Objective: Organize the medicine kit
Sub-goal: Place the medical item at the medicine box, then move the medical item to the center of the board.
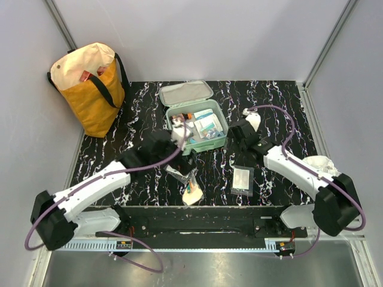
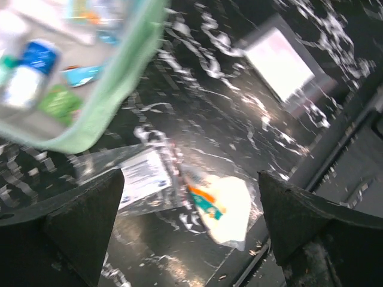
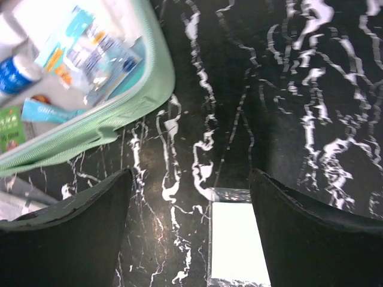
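The medicine kit lies open on the black marbled table, lid folded back, with bottles and packets inside. My left gripper hovers at the kit's near left corner. In the left wrist view it is open and empty above a clear labelled packet and a cream packet, with the kit's green rim at the upper left. My right gripper hangs just right of the kit. Seen from the right wrist it is open and empty, the kit's wall on its left and a white pad packet under its right finger.
A yellow-and-cream tote bag stands at the back left corner. The white pad packet, clear packets and the cream packet lie loose near the table's front edge. Grey walls close in the sides and back.
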Controlling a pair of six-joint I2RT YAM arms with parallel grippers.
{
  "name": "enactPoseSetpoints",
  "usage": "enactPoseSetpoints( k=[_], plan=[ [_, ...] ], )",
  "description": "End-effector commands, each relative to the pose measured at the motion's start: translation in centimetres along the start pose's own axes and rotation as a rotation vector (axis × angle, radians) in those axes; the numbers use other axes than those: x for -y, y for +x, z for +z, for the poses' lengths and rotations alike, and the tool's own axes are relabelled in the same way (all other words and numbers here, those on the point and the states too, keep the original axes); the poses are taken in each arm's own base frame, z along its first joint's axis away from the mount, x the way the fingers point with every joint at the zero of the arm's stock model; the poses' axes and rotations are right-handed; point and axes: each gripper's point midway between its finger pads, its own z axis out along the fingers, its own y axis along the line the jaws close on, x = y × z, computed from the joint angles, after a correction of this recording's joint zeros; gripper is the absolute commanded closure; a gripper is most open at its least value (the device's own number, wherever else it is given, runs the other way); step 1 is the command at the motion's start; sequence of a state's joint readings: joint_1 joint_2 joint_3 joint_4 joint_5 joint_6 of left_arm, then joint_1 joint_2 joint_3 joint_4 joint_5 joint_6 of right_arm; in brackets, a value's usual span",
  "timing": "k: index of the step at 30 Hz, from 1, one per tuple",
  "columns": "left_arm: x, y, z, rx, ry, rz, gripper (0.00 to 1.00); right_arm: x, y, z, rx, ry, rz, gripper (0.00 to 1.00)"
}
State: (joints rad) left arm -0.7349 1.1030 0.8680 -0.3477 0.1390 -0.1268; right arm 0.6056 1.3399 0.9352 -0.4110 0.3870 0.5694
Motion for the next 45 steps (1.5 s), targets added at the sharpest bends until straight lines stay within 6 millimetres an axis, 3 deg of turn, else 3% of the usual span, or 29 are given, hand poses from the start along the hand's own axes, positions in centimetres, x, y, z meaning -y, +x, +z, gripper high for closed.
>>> enactPoseSetpoints(
  k=[1, 3, 6, 8, 15, 17, 26, 33, 36, 45],
  plan=[
    [5.5, 2.1, 2.3, -0.069, 0.151, 0.188, 0.01, 2.8, -4.5, -2.6, 0.209, 0.125, 0.172, 0.16],
    [7.6, 3.4, 3.2, -0.126, 0.204, 0.212, 0.01, 2.8, -5.4, -3.1, 0.248, 0.116, 0.178, 0.16],
    [9.1, 5.7, 4.7, -0.208, 0.214, 0.237, 0.05, 3.0, -6.0, -3.6, 0.275, 0.117, 0.173, 0.16],
    [9.1, 7.3, 5.6, -0.261, 0.178, 0.251, 0.14, 3.1, -5.9, -3.6, 0.272, 0.117, 0.173, 0.16],
    [6.8, 11.6, 7.5, -0.395, 0.015, 0.295, 0.28, 2.6, -5.0, -3.2, 0.24, 0.091, 0.204, 0.16],
    [6.2, 12.2, 8.0, -0.411, -0.025, 0.3, 0.33, 2.5, -4.8, -3.0, 0.233, 0.091, 0.201, 0.16],
    [2.5, 13.5, 9.8, -0.433, -0.234, 0.338, 0.38, 2.5, -4.5, -2.6, 0.217, 0.098, 0.18, 0.16],
    [0.6, 11.7, 9.9, -0.339, -0.347, 0.346, 0.36, 2.4, -3.8, -1.9, 0.192, 0.102, 0.163, 0.16],
    [0.2, 11.5, 10.3, -0.335, -0.318, 0.306, 0.34, 2.2, -3.4, -1.5, 0.173, 0.101, 0.158, 0.16],
    [-2.3, 14.7, 9.3, -0.422, -0.371, 0.147, 0.33, 1.6, -3.0, -0.9, 0.143, 0.095, 0.14, 0.15]
  ],
)
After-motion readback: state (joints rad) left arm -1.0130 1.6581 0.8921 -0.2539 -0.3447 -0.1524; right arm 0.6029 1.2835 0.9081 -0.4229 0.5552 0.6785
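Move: The bandage pouch, my target, lies some 6 cm back from my left hand, about 4 cm to its right and 17 cm below. The printed packet is about 4 cm ahead of that hand and 1 cm left, the white card pack 24 cm right and 1 cm back, both on the table; the medicine box's middle stands about 21 cm ahead and 6 cm right. From my right hand the pouch is roughly 12 cm back, 16 cm left and 12 cm down. I bring my left hand down about 16 cm, back and to the right onto the bandage pouch, narrowing the open fingers to roughly two-thirds and tipping them some 30 degrees steeper. Then, staying low, I slide forward about 8 cm, pushing the pouch along with the fingertips towards the box. My right hand shifts about 3 cm right, rises, then sinks most of the way back, still empty. ##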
